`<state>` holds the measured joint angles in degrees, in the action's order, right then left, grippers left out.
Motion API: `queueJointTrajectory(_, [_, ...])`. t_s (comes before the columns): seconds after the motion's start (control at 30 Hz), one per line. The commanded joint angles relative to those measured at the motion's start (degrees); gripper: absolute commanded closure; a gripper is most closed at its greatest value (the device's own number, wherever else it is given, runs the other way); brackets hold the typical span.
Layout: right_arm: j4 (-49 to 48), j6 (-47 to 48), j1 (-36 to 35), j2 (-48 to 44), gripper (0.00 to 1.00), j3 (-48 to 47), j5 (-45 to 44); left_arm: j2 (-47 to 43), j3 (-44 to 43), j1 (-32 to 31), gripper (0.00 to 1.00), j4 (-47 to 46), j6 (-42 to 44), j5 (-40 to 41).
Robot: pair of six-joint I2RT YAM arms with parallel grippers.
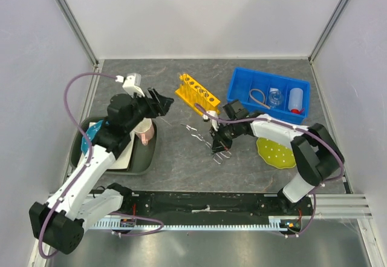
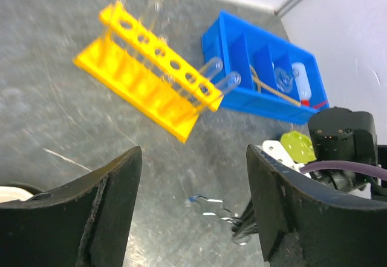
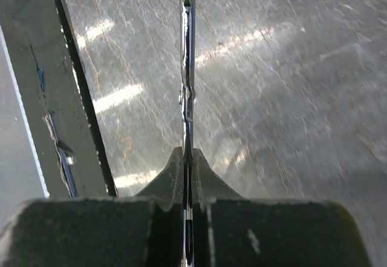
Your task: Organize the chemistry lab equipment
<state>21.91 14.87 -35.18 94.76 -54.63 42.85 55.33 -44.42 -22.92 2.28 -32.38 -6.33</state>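
The metal tongs (image 3: 187, 91) are pinched edge-on between the jaws of my right gripper (image 3: 188, 153), which is shut on them just above the tabletop. From above, that right gripper (image 1: 218, 143) sits mid-table with the tongs (image 1: 221, 154) at its tip. My left gripper (image 2: 193, 158) hangs open and empty, looking down on the tongs (image 2: 225, 212); overhead, this left gripper (image 1: 159, 102) is left of the yellow rack (image 1: 197, 92). Thin clear rods (image 2: 213, 67) stand in the rack (image 2: 151, 79). The squeeze bottle (image 1: 295, 100), flask (image 1: 276, 97) and rubber loop (image 1: 259, 96) lie in the blue bin (image 1: 242, 80).
A green dotted plate (image 1: 276, 152) lies under the right forearm. At the left, a dark tray (image 1: 145, 161) holds the cream mug (image 1: 145, 132) and a blue plate (image 1: 91, 135). A black rail (image 1: 205, 201) runs along the near edge.
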Motion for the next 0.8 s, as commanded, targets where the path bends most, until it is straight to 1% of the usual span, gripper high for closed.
queueJointTrajectory(0.0, [10.0, 9.8, 3.2, -8.0, 1.00, -3.6, 1.7, -4.4, -7.7, 1.6, 0.24, 10.4, 13.7, 2.9])
queueJointTrajectory(0.03, [12.8, 10.6, 4.0, -9.1, 1.00, -4.0, 1.1, -5.0, -8.5, 1.7, 0.24, 13.0, 17.5, 3.5])
queueJointTrajectory(0.07, [14.1, 11.5, 4.9, -11.5, 1.00, -4.1, 0.3, -5.7, -8.5, 1.8, 0.23, 13.9, 19.2, 4.6])
queueJointTrajectory(0.13, [17.3, 13.1, 9.1, -13.9, 1.00, -4.6, -1.4, -7.9, -7.1, 1.8, 0.23, 15.4, 23.3, 5.5])
queueJointTrajectory(0.17, [18.2, 13.5, 10.6, -15.6, 1.00, -5.0, -1.8, -8.6, -6.1, 1.8, 0.23, 15.8, 24.2, 6.1])
queueJointTrajectory(0.2, [18.8, 13.7, 13.8, -16.3, 1.00, -6.1, -2.5, -9.3, -5.0, 1.7, 0.23, 15.6, 24.9, 6.2])
queueJointTrajectory(0.27, [19.4, 13.1, 16.8, -17.1, 1.00, -7.6, -4.8, -10.7, -1.6, 1.7, 0.22, 15.0, 25.8, 6.2])
queueJointTrajectory(0.33, [19.2, 10.4, 20.7, -16.4, 1.00, -10.8, -6.0, -10.9, 0.4, 1.8, 0.23, 14.6, 25.4, 6.0])
queueJointTrajectory(0.4, [18.6, 6.9, 24.0, -13.3, 1.00, -14.9, -6.5, -11.1, -0.4, 1.7, 0.23, 15.0, 25.5, 5.1])
queueJointTrajectory(0.43, [17.8, 2.7, 25.1, -11.9, 1.00, -16.4, -6.5, -11.5, -0.3, 1.7, 0.23, 14.7, 25.6, 5.2])
queueJointTrajectory(0.53, [17.2, -3.4, 29.0, -5.0, 1.00, -22.3, -5.7, -12.9, 0.0, 1.7, 0.23, 14.4, 25.5, 6.2])
queueJointTrajectory(0.57, [17.2, -6.7, 30.0, -1.4, 1.00, -23.8, -4.7, -13.9, 0.3, 1.7, 0.23, 14.5, 25.5, 6.2])
queueJointTrajectory(0.63, [18.1, -9.4, 31.9, 3.7, 1.00, -28.2, -4.1, -14.9, 0.7, 1.8, 0.23, 14.9, 25.5, 6.6])
queueJointTrajectory(0.7, [19.1, -11.3, 33.0, 6.7, 0.99, -32.5, -3.7, -16.3, 1.1, 1.8, 0.23, 15.2, 25.8, 8.2])
queueJointTrajectory(0.77, [20.4, -12.2, 33.2, 10.3, 0.99, -34.7, -3.3, -17.2, 1.2, 1.8, 0.23, 15.4, 26.0, 9.5])
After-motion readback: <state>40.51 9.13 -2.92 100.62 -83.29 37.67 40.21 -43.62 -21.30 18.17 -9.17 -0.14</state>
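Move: The right hand already holds the tongs just above the table. The middle of the blue box lies about 22 cm ahead of it and 21 cm to its right, at nearly its height. The yellow rack stands roughly 21 cm ahead and 7 cm to the left, the green plate some 26 cm right and 2 cm ahead. From the raised left hand, the box is about 12 cm ahead, 40 cm right and 20 cm below. Keeping its pinch on the tongs, the right hand lifts them about 11 cm while going right, then swings forward to over the left part of the blue box, some 19 cm forward and 16 cm right in all, turning about 40 degrees clockwise and starting to sink at the end. The empty left hand, still open, draws off left and back, first rising about 5 cm, then sinking again, and rolls its left side up. ##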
